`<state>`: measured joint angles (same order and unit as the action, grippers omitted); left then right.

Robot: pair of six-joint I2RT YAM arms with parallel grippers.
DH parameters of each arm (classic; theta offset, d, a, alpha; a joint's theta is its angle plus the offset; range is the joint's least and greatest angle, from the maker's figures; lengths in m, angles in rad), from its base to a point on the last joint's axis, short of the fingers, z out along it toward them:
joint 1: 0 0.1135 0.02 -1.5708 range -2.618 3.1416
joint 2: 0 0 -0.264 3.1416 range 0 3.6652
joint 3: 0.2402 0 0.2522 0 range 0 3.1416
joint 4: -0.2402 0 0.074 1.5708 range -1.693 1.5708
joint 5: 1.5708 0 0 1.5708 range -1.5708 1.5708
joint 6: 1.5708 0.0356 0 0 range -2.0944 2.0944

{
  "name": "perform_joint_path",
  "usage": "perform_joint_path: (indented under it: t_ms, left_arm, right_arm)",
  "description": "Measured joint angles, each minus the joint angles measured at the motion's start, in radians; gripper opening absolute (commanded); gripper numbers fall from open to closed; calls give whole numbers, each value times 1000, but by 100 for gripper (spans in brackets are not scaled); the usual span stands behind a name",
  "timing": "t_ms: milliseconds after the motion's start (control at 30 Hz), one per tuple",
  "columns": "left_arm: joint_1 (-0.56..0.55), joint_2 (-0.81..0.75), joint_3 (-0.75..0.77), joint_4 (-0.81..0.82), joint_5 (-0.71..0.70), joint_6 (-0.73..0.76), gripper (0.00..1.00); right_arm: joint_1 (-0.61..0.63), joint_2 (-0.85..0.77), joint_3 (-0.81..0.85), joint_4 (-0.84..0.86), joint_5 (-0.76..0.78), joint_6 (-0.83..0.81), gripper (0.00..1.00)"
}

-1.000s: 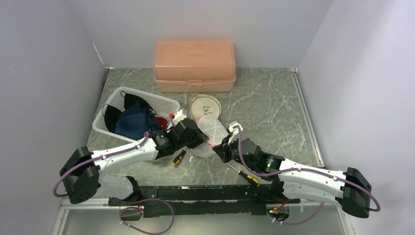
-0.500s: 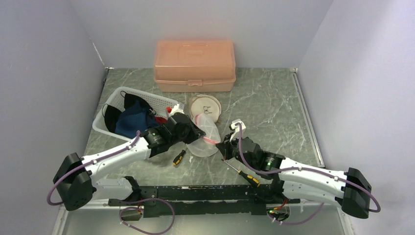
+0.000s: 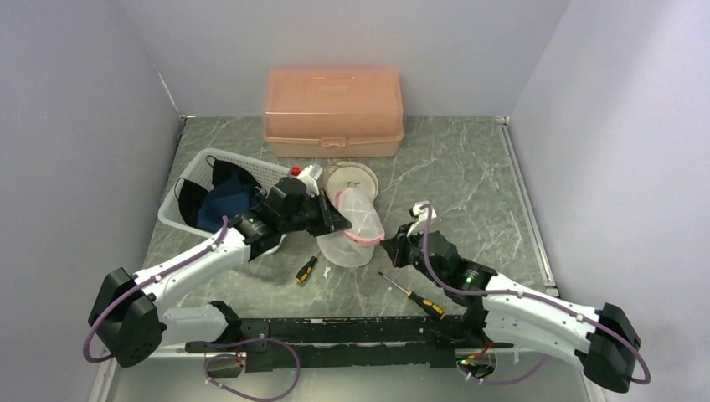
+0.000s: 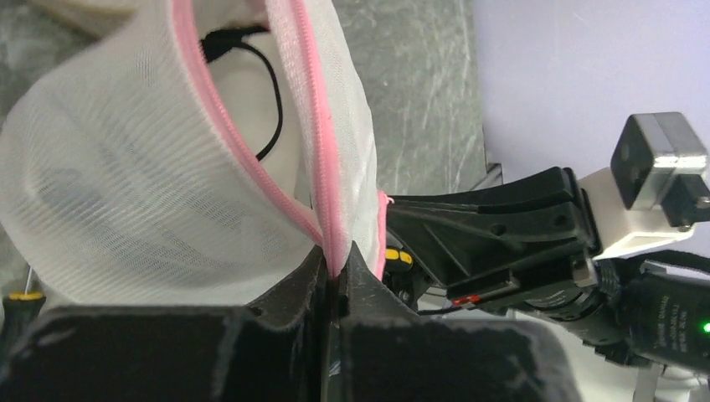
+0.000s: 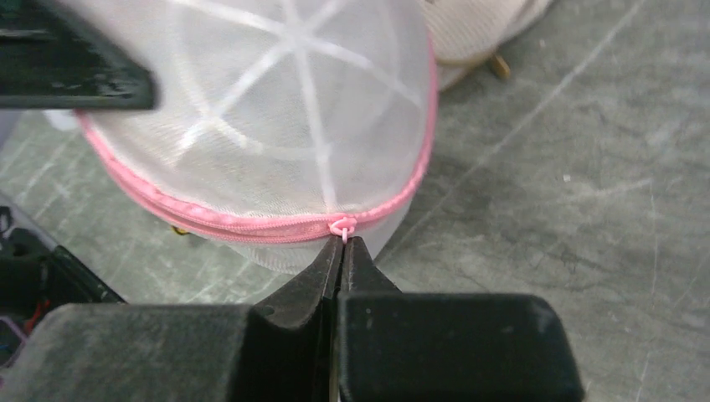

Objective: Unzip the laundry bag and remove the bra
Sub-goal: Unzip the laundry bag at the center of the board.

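Note:
The laundry bag (image 3: 358, 228) is a white mesh dome with a pink zipper, standing tilted at mid-table between both arms. My left gripper (image 3: 338, 224) is shut on the bag's pink zipper edge (image 4: 331, 209) from the left. There the two zipper lines part into a gap. Inside the gap a pale shape with a thin black strap (image 4: 270, 109) shows, apparently the bra. My right gripper (image 3: 388, 244) is shut on the small pink zipper pull (image 5: 342, 227) at the bag's right side, where the zipper (image 5: 251, 228) still runs joined.
A white basket (image 3: 194, 167) of dark clothes sits behind my left arm. A pink lidded box (image 3: 333, 113) stands at the back. A round beige piece (image 3: 353, 177) lies behind the bag. Two screwdrivers (image 3: 306, 269) (image 3: 414, 296) lie near the front.
My left gripper has shut on the zipper edge and drawn the bag up and back. My right gripper, still holding the pull, has shifted right and away from the left one.

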<state>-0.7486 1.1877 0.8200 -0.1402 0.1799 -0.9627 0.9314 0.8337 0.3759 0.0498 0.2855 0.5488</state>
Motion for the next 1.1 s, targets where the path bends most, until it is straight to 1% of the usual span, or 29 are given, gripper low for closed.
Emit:
perform_joint_path:
  t_ms: [133,167,200,233,300,333,367,400,500,633,767,867,933,1000,1100]
  left_arm:
    - [37,17,66,-5,132,126,16]
    - [41,29,97,-1,166,156,18]
    - [45,42,122,8,195,182,23]
    - [47,50,135,23,220,199,34]
    - [55,55,126,66,255,216,62]
    - [58,55,109,84,262,219,72]
    - [61,55,88,99,264,216,85]
    - [64,55,63,106,259,212,93]
    - [71,50,-5,79,211,194,94]
    - [74,-23,-67,-39,101,166,94]
    - [74,-224,-81,-176,10,111,94]
    - [73,-323,-50,-248,-21,52,94]
    - [66,-334,-21,-278,-26,8,94]
    - [37,-312,6,-299,-42,-40,94]
    - [-71,-225,33,-312,-96,-121,94]
  right_arm:
    - [39,-118,-1,-1,3,-62,0]
    - [52,-134,0,-1,5,-76,0]
    - [73,-149,0,-1,9,-93,0]
    - [92,-155,0,2,11,-105,0]
    - [126,-151,0,6,11,-122,0]
    - [137,-145,0,6,11,-125,0]
    - [147,-134,0,9,12,-127,0]
    - [153,-122,0,13,12,-127,0]
    - [159,-90,-13,34,12,-120,0]
    - [162,-50,-30,42,17,-104,0]
    - [163,-16,-31,53,32,-87,0]
    - [163,6,-30,62,45,-80,0]
    - [163,26,-29,69,49,-76,0]
    - [163,46,-26,73,50,-75,0]
    - [163,75,-14,74,50,-74,0]
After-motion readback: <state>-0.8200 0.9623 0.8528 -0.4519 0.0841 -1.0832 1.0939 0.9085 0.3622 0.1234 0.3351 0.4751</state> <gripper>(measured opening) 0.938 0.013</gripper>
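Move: My left fingers already pinch the pink zipper edge of the laundry bag, and my right fingers hold its zipper pull. The pull lies about 9 cm to the right of my left hand, 4 cm back and 5 cm lower. From my left hand, the round white bag lies 11 cm straight ahead, the stubby screwdriver 12 cm back and 11 cm left, both some 15 cm below. The long screwdriver is about 14 cm back and 8 cm right of my right hand, 11 cm lower. I lift my left hand about 5 cm, then sink it some 8 cm, opening the fingers wide and letting go of the zipper edge; next it swings left, rises again and draws back, easing right at the end. Keeping its pinch on the pull, my right hand first rises 4 cm, going back and left, then sinks about 5 cm. ##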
